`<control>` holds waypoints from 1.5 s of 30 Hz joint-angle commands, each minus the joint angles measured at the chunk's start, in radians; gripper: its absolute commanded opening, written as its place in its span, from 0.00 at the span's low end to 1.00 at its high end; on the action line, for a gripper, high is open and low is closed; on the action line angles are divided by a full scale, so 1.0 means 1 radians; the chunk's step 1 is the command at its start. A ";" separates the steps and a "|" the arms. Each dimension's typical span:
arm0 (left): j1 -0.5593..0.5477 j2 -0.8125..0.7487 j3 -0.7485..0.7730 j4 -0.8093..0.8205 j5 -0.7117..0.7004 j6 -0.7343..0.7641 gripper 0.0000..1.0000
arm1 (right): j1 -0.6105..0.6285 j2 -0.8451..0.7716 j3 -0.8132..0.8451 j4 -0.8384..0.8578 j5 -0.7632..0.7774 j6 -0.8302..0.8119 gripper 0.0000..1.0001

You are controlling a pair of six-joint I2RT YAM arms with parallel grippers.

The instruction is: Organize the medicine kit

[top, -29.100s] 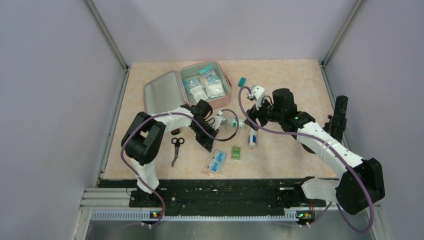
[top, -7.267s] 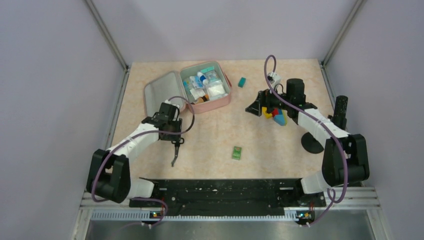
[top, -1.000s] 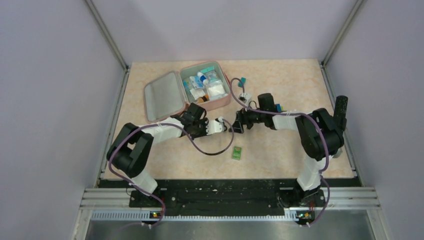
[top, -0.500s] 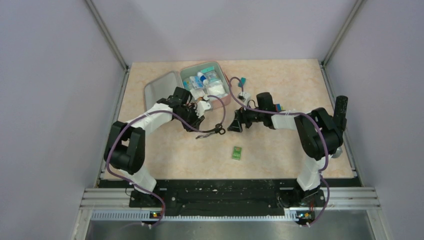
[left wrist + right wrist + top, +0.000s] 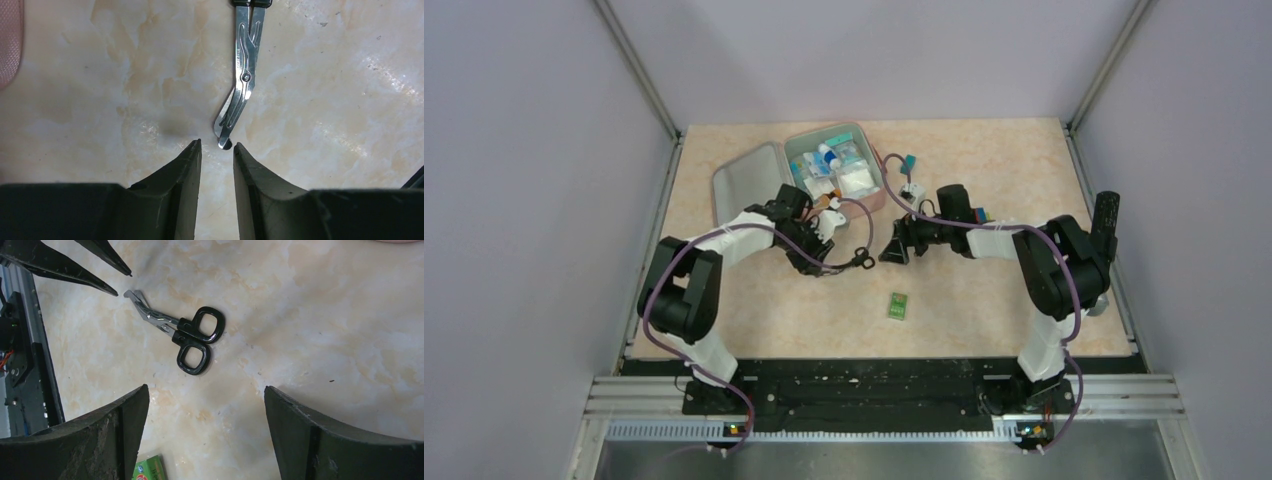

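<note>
The medicine kit (image 5: 746,188) lies open at the back left, its pink lid flat and its tray (image 5: 879,196) packed with packets and small bottles. Black-handled scissors (image 5: 852,262) lie flat on the table between my two grippers. In the left wrist view, the steel blade (image 5: 245,75) points at my left gripper (image 5: 216,145). That gripper is open a little, and the blade tip lies just ahead of its fingertips, not gripped. My right gripper (image 5: 205,390) is wide open and empty. It hovers just short of the scissor handles (image 5: 192,337).
A green packet (image 5: 898,305) lies on the table nearer the bases, also visible by my right gripper's finger (image 5: 147,467). A teal block (image 5: 909,163) sits right of the kit. A black post (image 5: 1106,225) stands at the right edge. The kit's pink edge (image 5: 7,40) shows beside my left gripper.
My left gripper has opened and let go of the scissors, which now lie on the table. It has drawn back left towards the kit. The right arm has come down and moved left.
</note>
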 commanded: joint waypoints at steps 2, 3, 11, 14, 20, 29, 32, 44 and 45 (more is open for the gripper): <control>-0.019 0.016 -0.030 0.051 -0.038 0.047 0.33 | 0.011 -0.029 0.013 0.039 0.004 -0.019 0.84; -0.023 0.019 -0.032 0.054 -0.042 0.052 0.33 | 0.011 -0.032 0.013 0.039 0.006 -0.019 0.84; -0.053 0.031 -0.077 0.123 -0.101 0.062 0.29 | 0.012 -0.033 0.017 0.065 0.024 0.003 0.83; -0.056 0.036 -0.089 0.137 -0.114 0.059 0.26 | 0.016 -0.027 0.024 0.063 0.027 0.003 0.83; -0.070 0.050 -0.100 0.116 -0.081 0.113 0.10 | 0.036 -0.005 0.043 0.061 0.026 -0.004 0.83; -0.106 0.035 -0.129 0.118 -0.094 0.159 0.00 | 0.042 0.017 0.048 0.070 0.021 0.004 0.83; -0.106 -0.016 -0.185 0.183 -0.098 0.156 0.00 | 0.043 0.024 0.043 0.065 -0.024 -0.021 0.86; -0.110 -0.052 -0.237 0.257 -0.128 0.125 0.00 | 0.076 0.077 0.051 0.043 -0.120 -0.076 0.79; -0.111 -0.053 -0.239 0.261 -0.129 0.124 0.00 | 0.079 0.085 0.056 0.043 -0.119 -0.077 0.77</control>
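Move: The scissors lie flat under the left hand's fingers, their middle about 6 cm to its right, 1 cm ahead and 2 cm below, blade tips nearest. The green box is some 15 cm right and 8 cm back; the open case's middle is about 21 cm ahead and 3 cm right. From the right hand, the scissors' middle is roughly 8 cm left, 2 cm back and 4 cm below; the green box is 10 cm back, 2 cm right. Left hand sinks and shifts right about 2 cm, pinching blade tip; open right hand eases back-left towards handles. ##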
